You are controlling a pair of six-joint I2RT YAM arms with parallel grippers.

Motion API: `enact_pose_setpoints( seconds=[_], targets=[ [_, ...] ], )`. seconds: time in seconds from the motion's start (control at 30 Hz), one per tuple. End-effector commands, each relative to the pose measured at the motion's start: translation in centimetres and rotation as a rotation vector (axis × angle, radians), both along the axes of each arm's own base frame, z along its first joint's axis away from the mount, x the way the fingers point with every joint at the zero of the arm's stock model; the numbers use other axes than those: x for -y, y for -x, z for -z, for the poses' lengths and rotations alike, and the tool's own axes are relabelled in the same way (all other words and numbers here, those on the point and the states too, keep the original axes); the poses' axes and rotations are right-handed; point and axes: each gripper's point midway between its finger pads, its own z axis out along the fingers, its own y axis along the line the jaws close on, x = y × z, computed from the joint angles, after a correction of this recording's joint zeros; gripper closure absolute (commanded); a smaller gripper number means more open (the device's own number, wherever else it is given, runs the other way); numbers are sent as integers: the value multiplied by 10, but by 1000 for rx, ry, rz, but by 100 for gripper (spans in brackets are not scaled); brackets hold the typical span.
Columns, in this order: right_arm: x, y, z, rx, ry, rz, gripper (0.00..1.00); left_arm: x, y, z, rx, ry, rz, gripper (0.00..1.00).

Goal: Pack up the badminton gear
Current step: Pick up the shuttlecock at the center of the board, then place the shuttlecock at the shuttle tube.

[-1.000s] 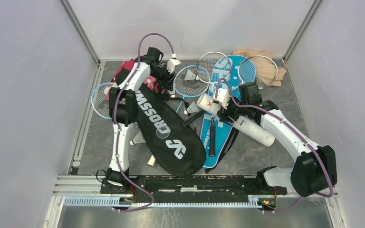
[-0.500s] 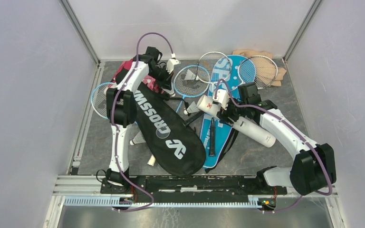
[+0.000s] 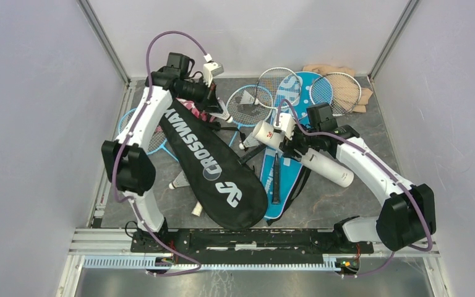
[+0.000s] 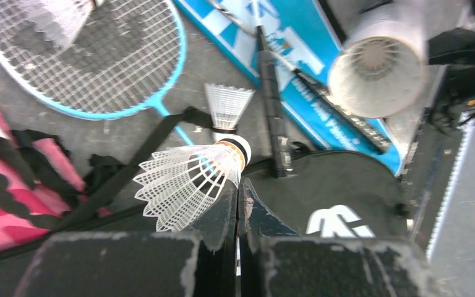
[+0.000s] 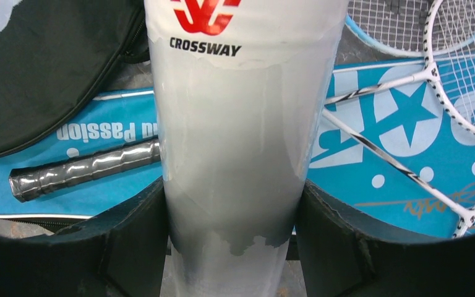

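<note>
My left gripper (image 3: 218, 108) (image 4: 240, 192) is shut on the skirt edge of a white feather shuttlecock (image 4: 192, 179), held above the black "CROSSWAY" racket cover (image 3: 216, 173). My right gripper (image 3: 297, 147) (image 5: 232, 198) is shut on the long white tube (image 3: 321, 164) (image 5: 235, 124). The tube's open end (image 4: 376, 68) points left over the blue "SPORT" cover (image 3: 287, 185). A blue racket (image 3: 247, 105) and silver rackets (image 3: 278, 83) lie at the back. A black racket handle (image 5: 86, 167) rests on the blue cover. Loose shuttlecocks (image 3: 247, 143) (image 3: 178, 181) lie on the floor.
A pink-and-black camouflage cloth (image 4: 12, 185) lies at the back left under my left arm. The beige cloth (image 3: 340, 74) is in the back right corner under a silver racket (image 3: 337, 91). Grey walls close in both sides and the back.
My left gripper has shut on the shuttlecock, and the left arm has swung back and to the left. The right arm, still holding the tube, has shifted slightly to the left.
</note>
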Motion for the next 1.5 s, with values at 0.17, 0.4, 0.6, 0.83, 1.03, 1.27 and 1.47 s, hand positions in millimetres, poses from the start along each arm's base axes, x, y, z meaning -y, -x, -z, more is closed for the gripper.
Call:
enact_pose_setpoints(
  seconds=[0.17,0.4,0.6,0.83,1.03,1.27,1.47],
  targets=[
    [-31,1,-31,37,-111,-130,87,31,59,-72,-82,364,-48,98],
    [-40,8,-33,21,-125,-168,87,53,78,-76,-89,420,-37,98],
    [-45,12,-37,21,-144,-191,87,72,91,-68,-100,410,-24,98],
    [-46,10,-41,27,-157,-178,87,90,121,-64,-126,448,110,98],
    [-48,9,-43,33,-164,-182,87,101,150,-49,-166,450,235,91],
    [-46,9,-41,36,-152,-179,87,106,155,-40,-219,453,277,66],
    [-48,8,-44,39,-160,-187,87,114,163,-32,-232,441,320,50]
  ],
)
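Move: The mouth of the white tube, held in the right hand, lies about 9 cm back and 16 cm to the right of the left hand and its pinched shuttlecock, at nearly the same height. Below it, some 17 cm under the left hand, a black racket handle lies about 7 cm back and 16 cm right, and a second shuttlecock 3 cm back and 12 cm right. From the right hand, the held shuttlecock is roughly 12 cm ahead, 26 cm left and 5 cm higher. Back and to the right, about 15 cm and 10 cm, the left hand first rises a little, then carries the shuttlecock cork-first to the tube's mouth, its fingers tipping up towards level; there they open about halfway and let go. The right hand keeps its grip on the tube and brings the mouth some 4 cm left and 2 cm back to meet it, turning slightly counter-clockwise. ##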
